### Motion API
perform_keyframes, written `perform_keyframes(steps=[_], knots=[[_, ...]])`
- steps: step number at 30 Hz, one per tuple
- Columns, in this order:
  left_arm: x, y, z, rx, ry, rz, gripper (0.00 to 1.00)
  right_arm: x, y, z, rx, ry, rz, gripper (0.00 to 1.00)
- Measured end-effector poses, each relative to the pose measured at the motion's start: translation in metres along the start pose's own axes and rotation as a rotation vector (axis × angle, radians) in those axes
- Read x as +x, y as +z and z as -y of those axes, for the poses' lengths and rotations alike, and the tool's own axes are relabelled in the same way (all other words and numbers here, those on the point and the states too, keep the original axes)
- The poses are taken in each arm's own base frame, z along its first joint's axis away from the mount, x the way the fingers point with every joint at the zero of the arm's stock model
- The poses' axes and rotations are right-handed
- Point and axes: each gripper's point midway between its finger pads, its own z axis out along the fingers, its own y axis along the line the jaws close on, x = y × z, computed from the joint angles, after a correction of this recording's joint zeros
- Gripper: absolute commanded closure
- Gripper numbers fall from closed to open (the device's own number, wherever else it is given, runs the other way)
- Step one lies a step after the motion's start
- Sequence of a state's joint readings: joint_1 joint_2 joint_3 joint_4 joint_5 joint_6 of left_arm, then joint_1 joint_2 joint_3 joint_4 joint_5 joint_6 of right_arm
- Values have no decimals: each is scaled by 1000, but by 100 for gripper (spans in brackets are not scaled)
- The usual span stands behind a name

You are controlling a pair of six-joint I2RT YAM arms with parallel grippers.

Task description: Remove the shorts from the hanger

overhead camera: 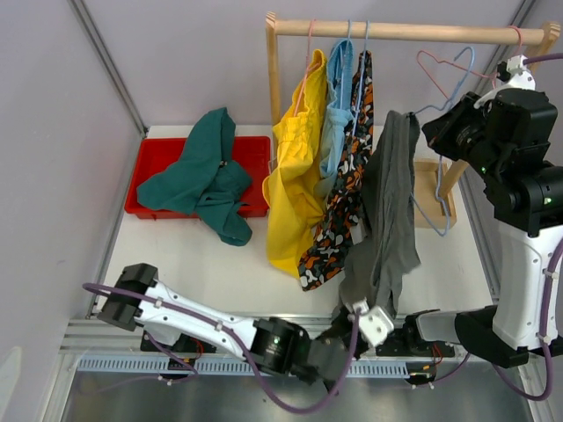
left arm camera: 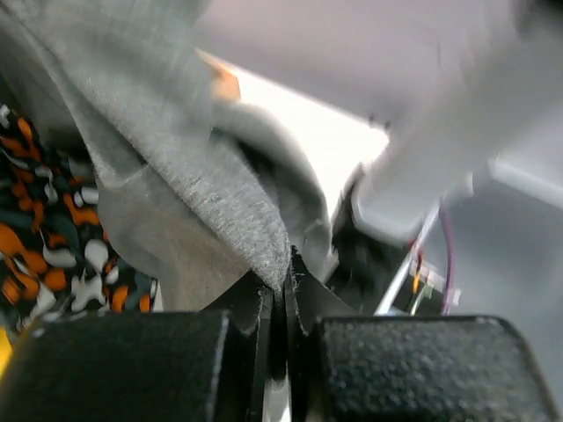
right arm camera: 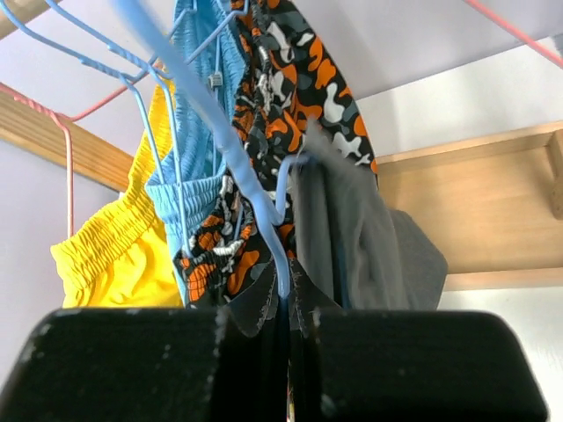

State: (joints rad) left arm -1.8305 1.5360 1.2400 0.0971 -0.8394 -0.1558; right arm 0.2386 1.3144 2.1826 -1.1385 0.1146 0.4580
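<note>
The grey shorts (overhead camera: 391,193) hang off a blue hanger (right arm camera: 220,132), away from the rail and to the right of the other pairs. My right gripper (overhead camera: 437,123) is up by their waistband, and in the right wrist view its jaws (right arm camera: 283,294) are shut on the hanger's blue wire, with the grey shorts (right arm camera: 343,220) just right of it. My left gripper (overhead camera: 350,304) is low at the near table edge, shut (left arm camera: 283,283) on the bottom hem of the grey shorts (left arm camera: 176,158). The cloth stretches between the two grippers.
Yellow shorts (overhead camera: 295,185), light blue shorts (overhead camera: 337,114) and camouflage shorts (overhead camera: 339,211) hang on the wooden rail (overhead camera: 396,31). An empty pink hanger hangs at its right end. Dark teal shorts (overhead camera: 207,176) lie over a red bin (overhead camera: 158,158) at the back left.
</note>
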Motion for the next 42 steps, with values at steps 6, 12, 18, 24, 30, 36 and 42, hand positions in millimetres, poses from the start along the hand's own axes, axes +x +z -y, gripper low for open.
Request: perform_keyframes(steps=[6,12,18,24,30,36,42], knots=[[38,-29,27,-7,162,-77,100,15,-2,11,31,-9,-80,100],[28,-36,25,-45,166,-73,100,34,1,16,37,6,-151,100],[14,12,-13,-120,155,-100,100,31,-34,22,16,34,-69,100],[-22,98,-82,-191,41,-131,100,-7,-98,9,-62,30,88,100],[22,139,-105,-228,44,-261,100,-50,-132,-19,-169,28,215,100],[56,144,-125,-256,76,-391,100,22,-113,0,-135,71,-15,100],[-3,139,-154,-303,68,-319,100,61,-105,32,-37,74,-72,100]])
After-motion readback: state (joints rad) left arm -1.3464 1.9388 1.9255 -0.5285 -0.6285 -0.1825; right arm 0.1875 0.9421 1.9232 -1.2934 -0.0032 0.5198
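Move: My left hand already grips the lower part of the grey shorts; their top still hangs at the blue hanger's end, about 32 cm ahead of that hand, 8 cm to its right and 15 cm higher. The camo shorts hang some 22 cm ahead of it, 4 cm left, roughly 3 cm up. My right hand holds the hanger, whose end lies 6 cm ahead, 1 cm left and 5 cm below; a pink hanger is 10 cm ahead, 3 cm right, 2 cm up. Keeping the grey shorts pinched, I tug my left hand back and down about 5 cm, then swing it some 25 cm forward to beside the camo shorts, dipping and rising again while it rolls about 20 degrees. My right hand keeps the blue hanger, sinks a little, draws back about 12 cm while lifting high, then drops slightly below its start height. ##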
